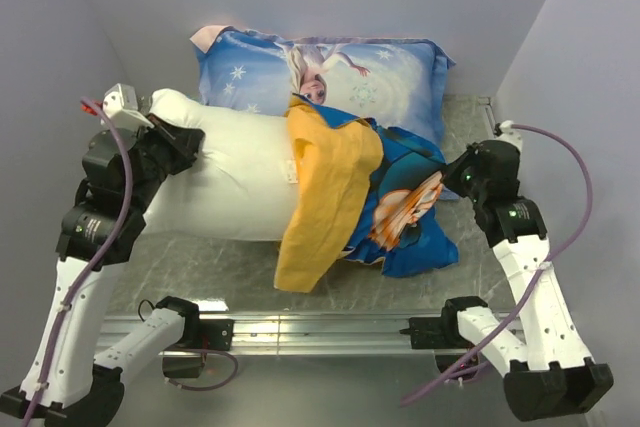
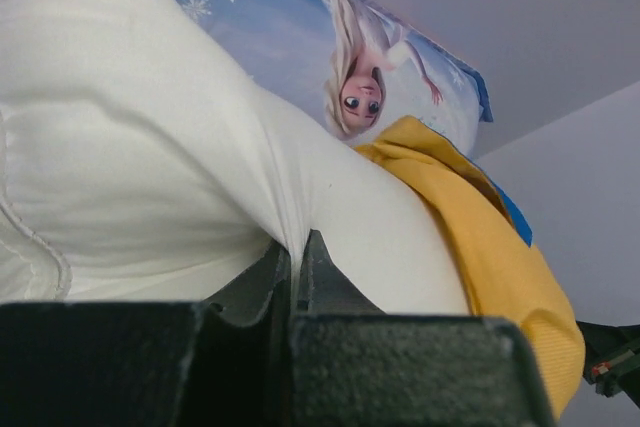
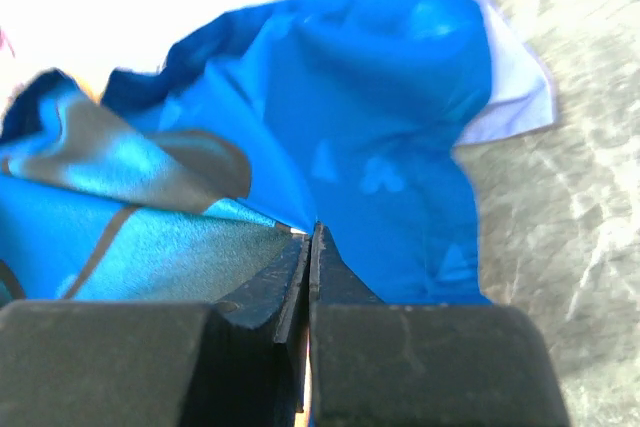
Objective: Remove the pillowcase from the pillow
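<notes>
The white pillow [image 1: 230, 182] is held up over the table with its left half bare. The pillowcase [image 1: 330, 187], yellow-orange on one side and blue on the other, is bunched over the pillow's right end. My left gripper [image 1: 195, 142] is shut on a pinch of the pillow's white fabric at its upper left; the wrist view shows the cloth [image 2: 130, 147] drawn into the closed left gripper [image 2: 297, 242], with the yellow pillowcase [image 2: 480, 227] beyond. My right gripper [image 1: 447, 172] is shut on the blue pillowcase fabric [image 3: 370, 127] at its right edge, a fold running into the closed right gripper [image 3: 313, 229].
A light blue Elsa-print pillow [image 1: 330, 72] lies against the back wall, right behind the white one. Grey walls close in on the left, back and right. The marbled tabletop [image 3: 560, 227] shows to the right of the pillowcase. A metal rail [image 1: 320, 332] runs along the near edge.
</notes>
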You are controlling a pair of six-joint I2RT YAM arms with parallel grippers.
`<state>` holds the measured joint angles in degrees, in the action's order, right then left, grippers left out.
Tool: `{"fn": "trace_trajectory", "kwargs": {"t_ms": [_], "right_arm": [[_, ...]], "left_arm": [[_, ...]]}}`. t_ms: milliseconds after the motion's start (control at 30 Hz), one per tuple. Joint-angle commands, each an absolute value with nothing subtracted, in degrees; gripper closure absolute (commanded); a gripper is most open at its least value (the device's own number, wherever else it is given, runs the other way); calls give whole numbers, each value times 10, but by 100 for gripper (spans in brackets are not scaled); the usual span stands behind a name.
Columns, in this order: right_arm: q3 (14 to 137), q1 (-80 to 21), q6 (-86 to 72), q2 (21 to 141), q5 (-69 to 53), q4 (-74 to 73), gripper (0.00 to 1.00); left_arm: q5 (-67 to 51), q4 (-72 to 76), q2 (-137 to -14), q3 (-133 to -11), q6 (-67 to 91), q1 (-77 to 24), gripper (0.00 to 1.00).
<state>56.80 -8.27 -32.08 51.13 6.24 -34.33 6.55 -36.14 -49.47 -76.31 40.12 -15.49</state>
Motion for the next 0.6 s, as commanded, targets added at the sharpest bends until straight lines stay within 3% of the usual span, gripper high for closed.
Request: {"fn": "trace_trajectory", "kwargs": {"t_ms": [0, 333, 567], "right_arm": [[603, -3, -303, 515, 92, -345, 100], [604, 212, -361, 569, -26, -301, 100], [618, 254, -374, 597, -24, -307, 100]], "left_arm": [[179, -309, -474, -844, 361, -140, 100], [214, -364, -510, -983, 327, -140, 99], [228, -381, -523, -1063, 306, -140, 100]]}}
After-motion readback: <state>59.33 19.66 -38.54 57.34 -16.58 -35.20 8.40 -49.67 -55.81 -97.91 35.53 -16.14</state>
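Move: The pillowcase, held by its far end in the right hand, has its middle about 18 cm to that hand's left, 3 cm back and some 5 cm lower; the Elsa pillow's middle lies 30 cm left and 22 cm ahead. The left hand grips the white pillow's raised end, the bare stretch centred about 9 cm to its right, 3 cm back and 10 cm below. From there the pillowcase's middle is some 42 cm right, 4 cm back and 14 cm lower. The blue pillowcase end stays pinched in the shut right fingers and is drawn about 8 cm to the right, away from the white pillow, slowing near the end, while that wrist rolls nearly 20 degrees, left side up, and swings slightly clockwise. Against this pull the left hand keeps its grip on the pillow's end and lifts it some 7 cm, easing a little back. ##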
